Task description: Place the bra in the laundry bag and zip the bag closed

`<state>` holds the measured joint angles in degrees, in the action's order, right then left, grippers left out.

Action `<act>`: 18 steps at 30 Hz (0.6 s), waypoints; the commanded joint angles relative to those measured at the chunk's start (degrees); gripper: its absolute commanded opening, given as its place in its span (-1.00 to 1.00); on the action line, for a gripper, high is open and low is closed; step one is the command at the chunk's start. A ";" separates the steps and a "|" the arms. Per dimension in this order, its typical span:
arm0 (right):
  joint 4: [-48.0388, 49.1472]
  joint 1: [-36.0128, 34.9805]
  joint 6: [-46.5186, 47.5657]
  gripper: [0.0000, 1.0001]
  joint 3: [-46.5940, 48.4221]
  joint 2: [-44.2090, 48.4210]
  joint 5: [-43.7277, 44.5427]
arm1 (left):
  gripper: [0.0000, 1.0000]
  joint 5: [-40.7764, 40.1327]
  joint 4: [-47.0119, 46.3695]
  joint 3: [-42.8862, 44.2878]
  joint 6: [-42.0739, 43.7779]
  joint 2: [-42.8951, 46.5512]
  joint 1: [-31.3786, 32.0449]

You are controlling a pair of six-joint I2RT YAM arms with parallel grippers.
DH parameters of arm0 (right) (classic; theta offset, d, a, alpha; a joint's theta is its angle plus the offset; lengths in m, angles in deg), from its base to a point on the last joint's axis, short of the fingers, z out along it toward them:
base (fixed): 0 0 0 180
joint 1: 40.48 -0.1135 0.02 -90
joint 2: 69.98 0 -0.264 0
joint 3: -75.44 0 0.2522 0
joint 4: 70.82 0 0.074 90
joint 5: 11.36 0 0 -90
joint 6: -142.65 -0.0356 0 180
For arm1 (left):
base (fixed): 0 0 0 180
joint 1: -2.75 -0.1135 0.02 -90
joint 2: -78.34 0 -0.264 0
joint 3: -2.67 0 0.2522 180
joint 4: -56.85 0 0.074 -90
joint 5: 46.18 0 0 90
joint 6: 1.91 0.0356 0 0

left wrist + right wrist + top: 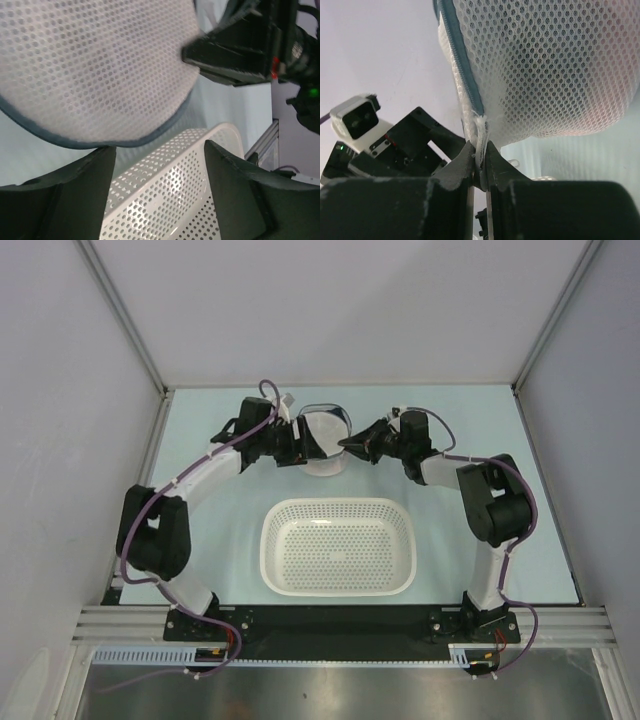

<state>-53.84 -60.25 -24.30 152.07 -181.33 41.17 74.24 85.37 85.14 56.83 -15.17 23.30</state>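
The laundry bag (pixel 325 438), a white mesh pouch with a blue-grey zip rim, hangs above the table between both grippers. My right gripper (pixel 480 152) is shut on the bag's seam beside the zip (pixel 465 85); in the top view the right gripper (pixel 352 445) sits at the bag's right side. My left gripper (pixel 159 150) is open with nothing between its fingers, just below the bag's rounded rim (pixel 125 142); from above the left gripper (pixel 300 447) is at the bag's left. A faint pinkish shade (pixel 600 117) shows through the mesh; the bra itself is not plainly visible.
A white perforated plastic basket (pixel 338 546) stands on the pale table in front of the bag, between the two arm bases. The basket (pixel 190 170) also shows through the left fingers' gap. Grey walls enclose the table on three sides.
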 commanded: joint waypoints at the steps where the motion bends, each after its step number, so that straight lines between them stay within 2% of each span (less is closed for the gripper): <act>1: 1.17 -0.71 -0.14 -0.94 0.76 2.81 -0.23 | 0.40 -4.83 1.31 6.61 2.08 -3.50 0.10; 3: 0.20 -0.88 2.14 -0.89 1.46 2.81 -0.84 | 0.07 -7.55 1.41 8.28 2.79 -4.22 0.10; 4: -1.54 -0.88 3.37 -0.80 1.64 3.07 -1.11 | -0.07 -8.52 2.89 9.07 4.01 -5.09 0.10; 5: -2.52 -0.88 5.99 -0.71 1.81 3.59 -1.11 | -0.33 -9.66 3.16 10.29 4.72 -5.36 0.10; 6: -3.66 -0.80 7.76 -0.64 2.16 3.68 -1.37 | -0.41 -9.85 3.25 10.57 5.25 -5.45 0.01; 8: -8.49 -0.45 11.01 -0.32 3.66 4.03 -1.46 | -0.59 -10.63 3.34 10.74 7.18 -4.93 0.10; 9: -9.98 -0.45 14.42 -0.21 4.18 4.21 -1.55 | -0.64 -11.16 3.08 10.66 7.97 -4.75 0.10; 10: -12.70 -0.10 15.85 -0.01 5.32 4.21 -1.11 | -0.73 -11.08 2.73 10.74 9.54 -4.57 0.10; 11: -13.94 -0.01 17.69 0.10 6.11 4.30 -0.85 | -0.76 -11.08 2.64 11.09 10.51 -4.57 0.01; 13: -17.89 0.43 22.18 0.34 8.39 3.77 -0.84 | -0.95 -11.34 3.42 12.06 12.97 -4.92 -0.43; 18: -18.09 1.40 24.39 0.32 10.69 1.75 -3.12 | -0.99 -8.45 4.39 14.26 16.49 -6.85 -2.36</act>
<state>-69.79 -59.88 -5.40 159.35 -180.34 40.47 64.60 89.63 95.44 67.65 -20.83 22.47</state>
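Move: The laundry bag's zippered rim, at its left side, lies about 4 cm ahead of the open left fingers, 2 cm to their left and roughly level. From the left hand, the white tab at the zipper's end, already pinched by the right hand, is some 6 cm ahead and 6 cm right; the white basket is about 17 cm back, 5 cm right and 12 cm lower. From the right hand, that rim is some 8 cm left, level in reach and height. The bag's zippered rim is pinched at its left side by the left hand, which reaches forward about 5 cm and slightly left, dipping a little and coming back up while its fingers shut fully and the wrist tilts some 15 degrees. The right hand stays in place, then opens around the white tab and lets go, its wrist rolling about 15 degrees. ##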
